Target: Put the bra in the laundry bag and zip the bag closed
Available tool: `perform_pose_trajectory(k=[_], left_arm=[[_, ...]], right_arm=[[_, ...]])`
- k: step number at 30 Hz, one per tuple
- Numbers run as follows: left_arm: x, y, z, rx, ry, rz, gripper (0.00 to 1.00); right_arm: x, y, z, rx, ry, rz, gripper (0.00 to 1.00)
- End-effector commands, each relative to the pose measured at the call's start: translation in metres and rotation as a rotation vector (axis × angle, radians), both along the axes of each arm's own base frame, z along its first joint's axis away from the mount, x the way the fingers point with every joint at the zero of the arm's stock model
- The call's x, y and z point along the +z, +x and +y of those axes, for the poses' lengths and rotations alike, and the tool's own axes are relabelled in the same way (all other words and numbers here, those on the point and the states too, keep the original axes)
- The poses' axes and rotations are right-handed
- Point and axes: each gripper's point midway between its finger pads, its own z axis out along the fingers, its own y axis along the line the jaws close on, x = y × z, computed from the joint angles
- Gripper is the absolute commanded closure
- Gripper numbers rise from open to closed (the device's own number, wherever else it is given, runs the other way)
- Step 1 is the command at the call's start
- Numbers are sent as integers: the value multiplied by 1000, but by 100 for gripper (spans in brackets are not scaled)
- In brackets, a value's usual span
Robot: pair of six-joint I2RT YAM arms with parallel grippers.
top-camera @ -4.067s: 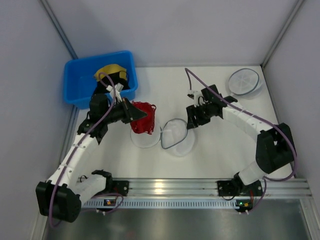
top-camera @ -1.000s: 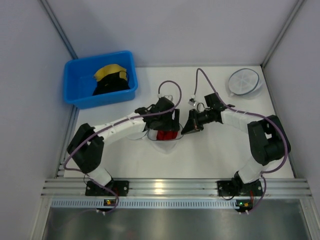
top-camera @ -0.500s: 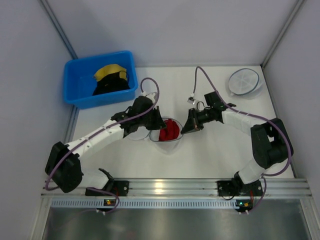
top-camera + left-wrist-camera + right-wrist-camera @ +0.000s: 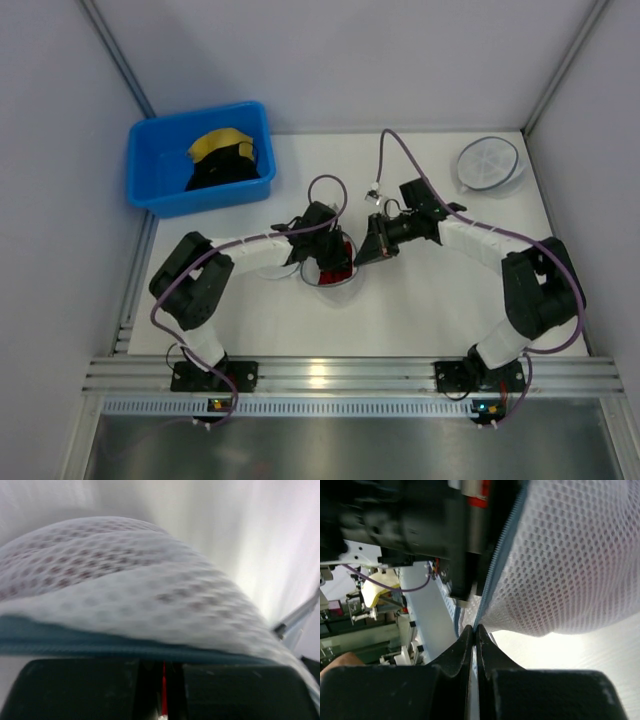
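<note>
The laundry bag (image 4: 330, 283) lies at mid-table with the red bra (image 4: 338, 257) inside it. In the left wrist view its white mesh dome (image 4: 125, 580) fills the frame. Red from the bra (image 4: 52, 575) shows through the mesh, and the blue-grey zipper rim (image 4: 100, 642) runs just above my fingers. My left gripper (image 4: 325, 262) (image 4: 161, 672) is shut and down inside the bag's mouth, at the bra. Coming from the right, my right gripper (image 4: 366, 254) (image 4: 474, 629) is shut on the zipper edge (image 4: 497, 560) of the mesh (image 4: 570, 570).
A blue bin (image 4: 155, 175) at the back left holds a yellow garment (image 4: 220, 143) and a black garment (image 4: 228, 172). Another round white mesh bag (image 4: 488, 163) lies at the back right. Grey walls close in on three sides.
My left gripper has shut. The left arm moved right and down into the bag's mouth. My right gripper took hold of the bag's edge and shifted slightly left.
</note>
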Motion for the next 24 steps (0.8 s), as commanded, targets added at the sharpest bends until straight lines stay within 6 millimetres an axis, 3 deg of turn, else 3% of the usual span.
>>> perform_pose_trajectory(k=[1, 2, 5, 6, 8, 9, 11, 12, 14, 17, 18, 19, 21, 22, 24], left_arm=[[-20, 17, 4, 96, 83, 13, 100], [-25, 18, 6, 102, 97, 12, 98], [-22, 21, 12, 101, 126, -22, 72], [-10, 23, 12, 96, 116, -49, 61], [5, 22, 15, 53, 129, -95, 59], [30, 25, 14, 39, 106, -148, 58], [51, 24, 24, -15, 137, -224, 55], [80, 26, 26, -22, 116, -293, 54], [100, 25, 40, -51, 152, -367, 52], [137, 28, 83, -2, 178, -466, 48], [139, 32, 99, 14, 204, -483, 47], [134, 43, 128, 43, 263, -503, 46], [131, 49, 158, 61, 317, -531, 39], [121, 54, 183, 57, 389, -532, 39], [102, 55, 199, 40, 454, -499, 38]], right_arm=[[44, 8, 13, 24, 95, -107, 100], [48, 8, 14, 21, 102, -105, 100], [52, 7, 12, 10, 113, -100, 100], [47, 6, 9, 1, 93, -98, 100], [36, 5, 2, 2, 60, -104, 100], [28, 4, -1, -6, 35, -104, 100], [18, 5, -10, -12, 2, -123, 100], [12, 3, -14, -18, -11, -115, 100], [8, 6, -21, -40, -18, -116, 100], [9, 7, -29, -57, -26, -140, 100], [8, 5, -30, -56, -26, -133, 100], [9, 4, -31, -54, -26, -138, 100], [9, 0, -33, -53, -28, -133, 100], [8, -2, -33, -52, -29, -134, 100], [10, -3, -34, -52, -22, -138, 100]])
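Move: The left hand is inside the laundry bag's mouth with its shut fingertips down at the red bra, whose middle is about 1 cm to its left, level in depth, and 2 cm below. The bag's mouth centres some 3 cm left of that hand and 1 cm ahead; the flat round lid lies about 16 cm left, 3 cm ahead and 5 cm lower. From the right hand, which holds the rim, the bra is roughly 4 cm left and 6 cm below. Shut fingertips press the bra about 2.5 cm farther down into the bag, then the left hand opens a bit over halfway and comes up out of the mouth. It climbs fast and swings left and somewhat forward above the lid, ending some 16 cm higher and 16 cm left of its start, fingers tipping forward by about 35 degrees. The right hand keeps its pinch on the zip rim, lifts slightly, then settles back down while drawing the rim about 3 cm right. ##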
